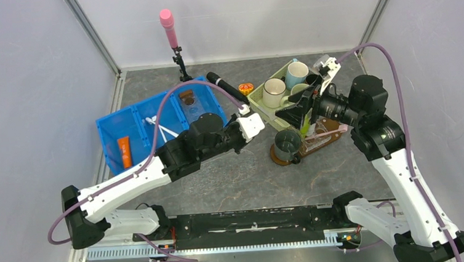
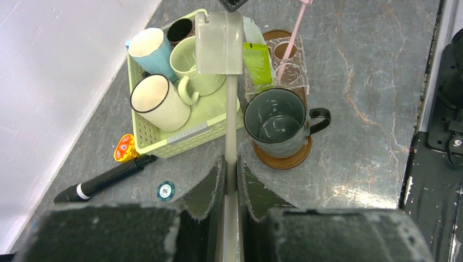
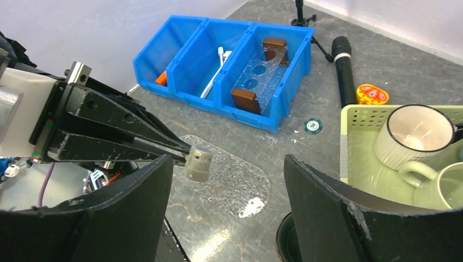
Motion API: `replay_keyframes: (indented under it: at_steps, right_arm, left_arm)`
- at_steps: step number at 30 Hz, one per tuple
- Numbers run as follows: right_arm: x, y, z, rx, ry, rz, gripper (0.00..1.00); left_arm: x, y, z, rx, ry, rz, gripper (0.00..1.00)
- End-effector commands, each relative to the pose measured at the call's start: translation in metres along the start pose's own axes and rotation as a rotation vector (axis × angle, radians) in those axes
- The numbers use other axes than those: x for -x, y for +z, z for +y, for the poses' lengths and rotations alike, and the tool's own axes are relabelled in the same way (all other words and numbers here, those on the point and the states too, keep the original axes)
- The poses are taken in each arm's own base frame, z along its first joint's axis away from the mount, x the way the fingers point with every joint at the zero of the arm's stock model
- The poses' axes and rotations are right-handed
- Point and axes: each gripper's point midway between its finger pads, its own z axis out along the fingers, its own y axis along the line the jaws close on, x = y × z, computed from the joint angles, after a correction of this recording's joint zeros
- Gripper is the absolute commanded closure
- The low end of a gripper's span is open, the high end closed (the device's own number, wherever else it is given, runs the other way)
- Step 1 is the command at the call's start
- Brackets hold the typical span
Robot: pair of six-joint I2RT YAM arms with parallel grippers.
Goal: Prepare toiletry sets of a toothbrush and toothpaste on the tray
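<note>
My left gripper point(image 2: 231, 164) is shut on the handle of a white toothbrush point(image 2: 231, 117), whose capped head point(image 3: 197, 162) points toward the right arm. My right gripper point(image 3: 226, 164) is open, its fingers wide on either side of that head without touching it. The dark-brown tray point(image 2: 284, 161) carries a dark grey mug point(image 2: 278, 123), with a green tube point(image 2: 257, 63) and a pink toothbrush point(image 2: 292, 38) lying behind it. From above, the left gripper point(image 1: 258, 122) and right gripper point(image 1: 296, 108) meet just left of the tray point(image 1: 334, 133).
A pale green basket point(image 1: 258, 95) of mugs stands behind the tray. The blue bin point(image 1: 109, 124) at left holds an orange tube point(image 1: 124, 152), a white toothbrush point(image 1: 158, 130) and a clear holder. A black microphone point(image 1: 225, 85), an orange toy point(image 1: 245, 88) and a poker chip point(image 2: 165, 190) lie nearby.
</note>
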Motion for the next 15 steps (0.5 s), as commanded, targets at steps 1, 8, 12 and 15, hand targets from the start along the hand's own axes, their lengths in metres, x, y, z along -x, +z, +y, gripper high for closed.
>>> replay_keyframes:
  at_steps: [1, 8, 12, 15]
  right_arm:
    - [0.005, -0.002, 0.013, 0.052, -0.018, 0.009, 0.22]
    - [-0.005, 0.005, 0.009, 0.062, -0.002, 0.045, 0.34]
    - [-0.007, 0.008, 0.010, 0.078, 0.001, 0.052, 0.39]
    - [-0.008, 0.010, 0.012, 0.098, 0.006, 0.054, 0.43]
  left_arm:
    - [0.030, 0.004, 0.014, 0.050, 0.052, -0.072, 0.98]
    - [0.035, 0.010, 0.013, 0.046, 0.062, -0.084, 0.98]
    - [0.034, 0.015, 0.011, 0.040, 0.067, -0.081, 0.98]
    - [0.034, 0.018, 0.011, 0.040, 0.067, -0.084, 0.98]
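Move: The right hand, open, has the thick end of the pale toothbrush about 2 cm to its left, straight ahead as 0, and some 2 cm below. The left hand holds the brush; the right gripper is about 7 cm to its right, 3 cm ahead and 6 cm higher. From the right hand the grey mug stands level left-right, 2 cm back, 30 cm below; the green toothpaste 6 cm right, 3 cm ahead; the basket 4 cm right, 13 cm ahead. Down and slightly to its left, about 2 cm in all, the right hand eases in around the thick end of the toothbrush, tipping only a few degrees, while its fingers close from wide to somewhat over half open. To its right and a little forward, the left hand creeps some 1.5 cm towards it, still pinching the brush. ##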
